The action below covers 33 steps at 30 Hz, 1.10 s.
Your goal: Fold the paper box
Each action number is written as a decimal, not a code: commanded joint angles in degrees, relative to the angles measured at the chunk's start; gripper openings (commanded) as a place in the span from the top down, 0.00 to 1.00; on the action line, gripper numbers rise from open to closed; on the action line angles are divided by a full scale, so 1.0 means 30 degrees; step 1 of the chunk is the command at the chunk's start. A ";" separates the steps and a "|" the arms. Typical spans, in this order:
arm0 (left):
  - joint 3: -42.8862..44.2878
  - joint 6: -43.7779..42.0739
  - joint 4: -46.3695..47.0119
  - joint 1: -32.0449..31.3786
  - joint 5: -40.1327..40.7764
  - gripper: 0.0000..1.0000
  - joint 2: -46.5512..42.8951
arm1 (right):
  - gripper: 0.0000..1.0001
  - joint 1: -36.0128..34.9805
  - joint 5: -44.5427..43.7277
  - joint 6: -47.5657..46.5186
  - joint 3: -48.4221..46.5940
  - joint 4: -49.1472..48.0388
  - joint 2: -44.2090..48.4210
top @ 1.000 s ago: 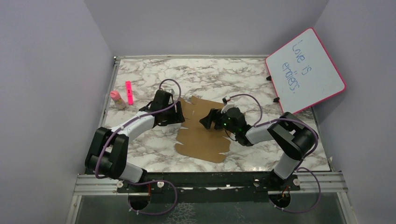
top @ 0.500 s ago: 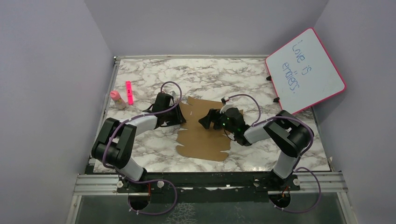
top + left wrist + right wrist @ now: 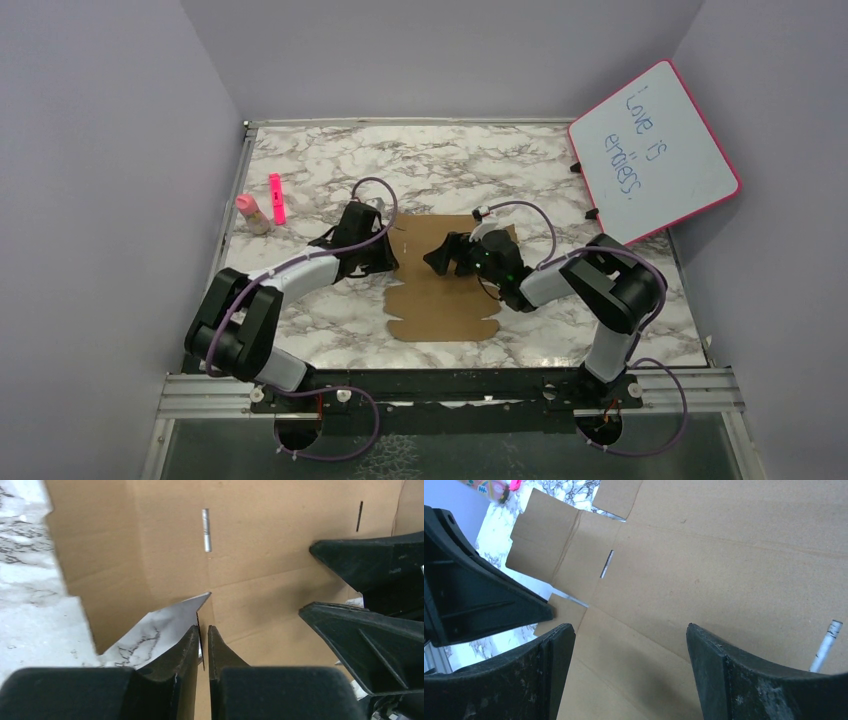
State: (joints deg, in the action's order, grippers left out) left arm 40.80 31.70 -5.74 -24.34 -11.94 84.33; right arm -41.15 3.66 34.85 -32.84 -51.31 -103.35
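The paper box is a flat brown die-cut cardboard sheet lying on the marble table, with flaps and creases showing. My left gripper is at its left edge. In the left wrist view the left gripper is shut on a thin cardboard edge of the paper box, which stands between its fingers. My right gripper hovers over the middle of the sheet. In the right wrist view the right gripper stands wide open above the paper box with nothing between its fingers.
A pink-framed whiteboard leans at the back right. A pink marker and a small pink-capped bottle lie at the table's left edge. Walls close in on both sides and the back.
The left gripper has closed on the sheet's left edge. The cardboard sheet has turned from a slanted lie to square with the table. The right gripper stays open.
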 commanded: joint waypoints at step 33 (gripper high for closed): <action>0.4718 -0.1838 -0.2351 -0.3664 0.4019 0.52 0.1147 | 0.08 0.1305 -0.2588 -0.2839 0.1190 0.9144 0.8379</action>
State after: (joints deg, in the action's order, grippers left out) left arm 52.82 27.07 -15.18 -35.57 3.64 86.00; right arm -39.55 -0.73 27.92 -32.95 -32.29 -83.88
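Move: The left fingers are at the box's left tab, pinched nearly shut and pointing steeply down; the left slot lies about 4 cm ahead and 2 cm right, the left flap some 4 cm ahead and 3 cm left. The open right fingers are low over the main panel, with that tab about 11 cm to their left and 1 cm back, and the right slot roughly 8 cm right and 3 cm ahead. Left hand bends the tab 5 cm right, backs off, opens, rises; right hand lifts 6 cm, going right. ##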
